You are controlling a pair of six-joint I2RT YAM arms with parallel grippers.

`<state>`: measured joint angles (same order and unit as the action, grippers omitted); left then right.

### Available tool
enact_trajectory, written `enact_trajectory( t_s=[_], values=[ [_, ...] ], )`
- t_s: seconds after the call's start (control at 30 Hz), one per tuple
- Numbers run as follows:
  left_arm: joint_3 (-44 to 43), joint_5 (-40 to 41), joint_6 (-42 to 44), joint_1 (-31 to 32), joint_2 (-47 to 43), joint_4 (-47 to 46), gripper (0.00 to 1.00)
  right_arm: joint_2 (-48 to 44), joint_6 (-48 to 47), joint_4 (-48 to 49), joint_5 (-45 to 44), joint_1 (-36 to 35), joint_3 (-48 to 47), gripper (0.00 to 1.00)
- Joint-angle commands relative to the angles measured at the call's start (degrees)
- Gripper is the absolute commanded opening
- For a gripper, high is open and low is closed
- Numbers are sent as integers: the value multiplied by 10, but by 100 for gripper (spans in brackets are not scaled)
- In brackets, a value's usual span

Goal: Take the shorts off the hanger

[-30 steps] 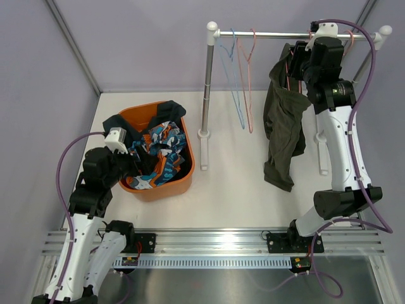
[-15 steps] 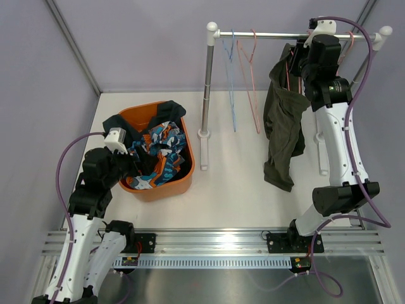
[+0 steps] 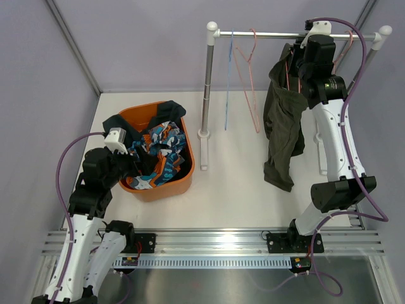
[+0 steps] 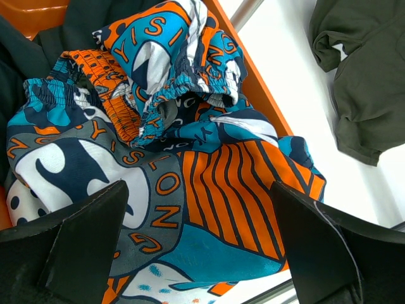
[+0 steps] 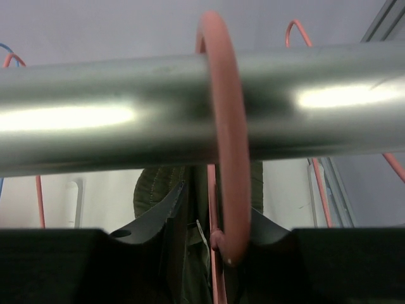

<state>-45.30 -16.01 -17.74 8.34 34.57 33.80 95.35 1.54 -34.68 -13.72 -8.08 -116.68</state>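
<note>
Olive green shorts (image 3: 281, 133) hang from a pink hanger (image 5: 221, 126) hooked over the steel rail (image 3: 278, 35). My right gripper (image 5: 218, 206) is up at the rail, closing on the hanger's neck, with the olive waistband (image 5: 155, 190) also between its fingers. In the top view the wrist covers the right gripper (image 3: 304, 50). Patterned blue, white and orange shorts (image 4: 158, 126) lie in the orange basket (image 3: 161, 190) with dark shorts (image 3: 117, 121). Above that pile my left gripper (image 4: 199, 240) hovers wide open, holding nothing.
An empty blue hanger (image 3: 229, 82) and an empty pink hanger (image 3: 248, 82) hang on the rail left of the olive shorts. The rack's left post (image 3: 205, 95) stands between basket and shorts. Another pink hanger hook (image 5: 297, 31) sits right of the gripper.
My right gripper's jaws have narrowed onto the hanger neck and the wrist has edged up to the rail. The two empty hangers have swung. The left arm has not moved.
</note>
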Motion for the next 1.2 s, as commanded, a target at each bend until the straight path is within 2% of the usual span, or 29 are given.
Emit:
enact_trajectory(
  t_s=[0.0, 0.07, 0.27, 0.6, 0.77, 0.9, 1.03, 1.17],
  values=[
    [2, -1, 6, 3, -4, -16, 99, -4, -8, 27, -19, 3, -16, 29],
    [0, -3, 5, 3, -4, -15, 99, -4, -9, 28, -22, 4, -16, 25],
    [-8, -4, 3, 3, -6, -10, 99, -2, -8, 17, -29, 5, -32, 0],
    [-55, -15, -6, 3, 5, -7, 99, -42, 6, -17, -23, 4, -105, 0],
    [-64, -28, -12, 3, 15, -15, 99, -67, 16, -64, -11, 3, -130, 0],
    [-72, -37, -18, 3, 23, -22, 99, -112, 30, -74, -6, 3, -69, 0],
    [-80, -66, -30, 4, 34, -37, 99, -154, 69, -131, 13, 1, -15, 0],
    [-93, -78, -36, 8, 54, -47, 99, -240, 96, -143, -22, -55, 128, 0]
  ],
)
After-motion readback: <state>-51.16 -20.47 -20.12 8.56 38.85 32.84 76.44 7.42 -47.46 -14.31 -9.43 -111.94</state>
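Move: Between the right hand's half-open fingers stands the neck of the pink hanger that carries the olive shorts, within about 1 cm of the hand point. The rail crosses roughly 2 cm ahead and 4 cm above; the shorts' middle hangs some 20 cm straight below. An empty pink hanger hangs about 15 cm left and 3 cm ahead, its middle some 8 cm below. From the left hand, the neck lies about 45 cm right, 25 cm ahead and 19 cm above. Closing its fingers, the right hand pinches the hanger's neck below the hook, then rises about 7 cm to bring the hook over the rail. It speeds up into a pull straight back, some 12 cm, away from the rail, dipping a little at the end with the grip kept. The empty, open left hand lifts about 3 cm over the basket. ##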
